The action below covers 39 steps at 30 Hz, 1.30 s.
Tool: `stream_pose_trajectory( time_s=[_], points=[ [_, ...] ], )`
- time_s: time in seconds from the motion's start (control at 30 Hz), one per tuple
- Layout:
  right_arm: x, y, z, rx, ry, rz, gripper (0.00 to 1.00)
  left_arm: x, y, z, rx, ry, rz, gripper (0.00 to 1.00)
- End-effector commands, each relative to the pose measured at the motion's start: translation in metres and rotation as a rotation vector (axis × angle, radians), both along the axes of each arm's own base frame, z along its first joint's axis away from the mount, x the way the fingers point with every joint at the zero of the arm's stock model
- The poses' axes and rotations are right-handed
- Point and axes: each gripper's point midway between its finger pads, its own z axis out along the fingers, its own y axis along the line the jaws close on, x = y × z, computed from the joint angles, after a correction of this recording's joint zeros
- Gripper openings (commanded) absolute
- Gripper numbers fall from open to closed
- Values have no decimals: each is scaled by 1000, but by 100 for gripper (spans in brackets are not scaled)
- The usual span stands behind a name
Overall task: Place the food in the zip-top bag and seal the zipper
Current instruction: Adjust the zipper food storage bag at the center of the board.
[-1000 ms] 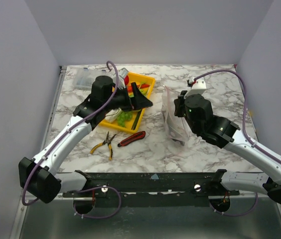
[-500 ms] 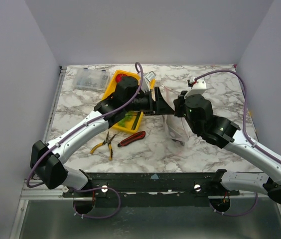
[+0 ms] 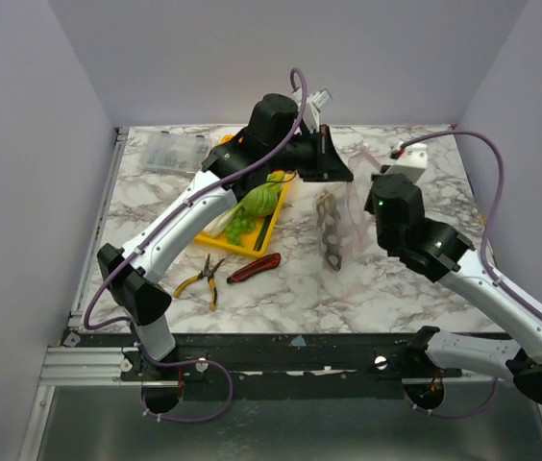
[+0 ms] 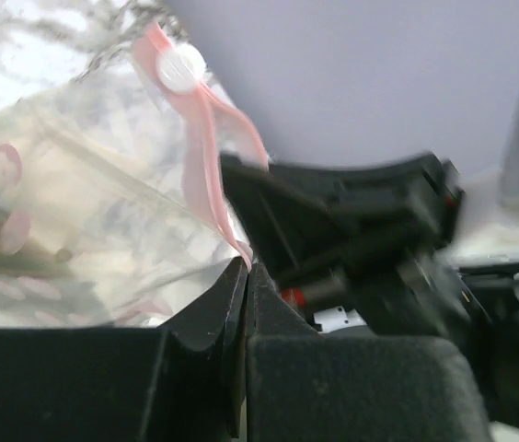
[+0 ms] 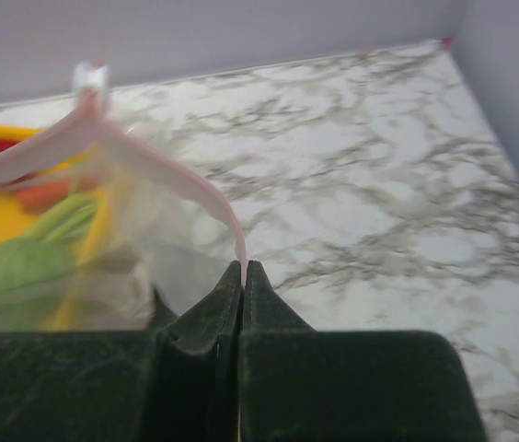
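Note:
The zip-top bag point(image 3: 333, 230) hangs off the table between both grippers, its mouth upward. My left gripper point(image 3: 344, 175) is shut on one lip of the pink zipper point(image 4: 206, 138), some way from the white slider point(image 4: 181, 66). My right gripper point(image 3: 374, 184) is shut on the other lip of the zipper point(image 5: 163, 166). The jaws of each point(image 4: 246, 267) point(image 5: 243, 265) are pressed together on the strip. The food lies in the yellow tray point(image 3: 283, 154): a green cabbage point(image 3: 259, 199) and green grapes point(image 3: 240, 227). Green pieces point(image 5: 29, 258) and a carrot point(image 5: 43, 193) show blurred through the bag.
Yellow-handled pliers point(image 3: 204, 279) and a red-black utility knife point(image 3: 254, 267) lie in front of the tray. A clear hard box point(image 3: 170, 152) sits at the back left. The back wall is close behind the left gripper.
My left arm swung from the tray to the bag and shut on one lip of the zipper. The left gripper has risen and moved back.

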Motion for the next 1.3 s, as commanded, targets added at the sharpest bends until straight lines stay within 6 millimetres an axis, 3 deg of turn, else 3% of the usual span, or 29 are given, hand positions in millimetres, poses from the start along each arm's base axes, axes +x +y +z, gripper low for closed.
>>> stream_pose_trajectory(
  time_s=[0.0,0.07,0.17,0.33,0.5,0.57,0.67,0.8,1.03,1.27],
  points=[
    [-6,-95,20,-90,-31,-266,1,-16,-10,37,-81,11,-95,0],
    [-9,-117,27,-104,-38,-302,1,-19,-14,44,-117,34,-117,0],
    [-13,-117,32,-137,-21,-251,1,-19,-15,33,-104,58,-123,0],
    [-9,-86,15,-125,57,-70,1,-9,1,-36,-1,129,-87,0],
    [-2,-26,-51,-74,239,201,1,-5,26,-116,127,196,-39,0],
    [-3,-15,-71,-48,289,237,1,-2,41,-139,171,208,-2,0],
    [-2,-14,-72,-34,281,231,1,-1,61,-159,210,217,37,0],
    [-3,-19,-60,-40,232,228,1,-1,80,-166,240,201,76,0],
    [-4,-4,-75,-19,278,292,1,-11,75,-156,174,213,26,0],
    [-2,8,-77,20,283,331,1,-16,76,-123,125,136,8,46]
  ],
)
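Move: Both hands already pinch the zip-top bag's mouth; the bagged food hangs about 20 cm below the left hand, level with it front to back and some 2 cm to its left. The zipper slider is about 5 cm ahead of that hand and 3 cm to its right. On the board some 30 cm below, the red utility knife lies about 18 cm left and 3 cm ahead, the yellow box roughly 21 cm left and 22 cm ahead. From the right hand, the food hangs about 7 cm left and 18 cm below, level front to back. With both grippers shut on the bag's mouth, the right hand sweeps about 10 cm to the right, turning clockwise and rising slightly, while the left lifts about 3 cm; then both drop fast towards the board, the left by some 20 cm while drawing left and tipping downward, the right by roughly 12 cm as it swings back left, turns counter-clockwise and tips its fingers down. Both rise a little from the lowest point and ease to a stop, the left about 7 cm left of where it began, and there the left fingers open about a third while the right keeps its pinch on the rim. ##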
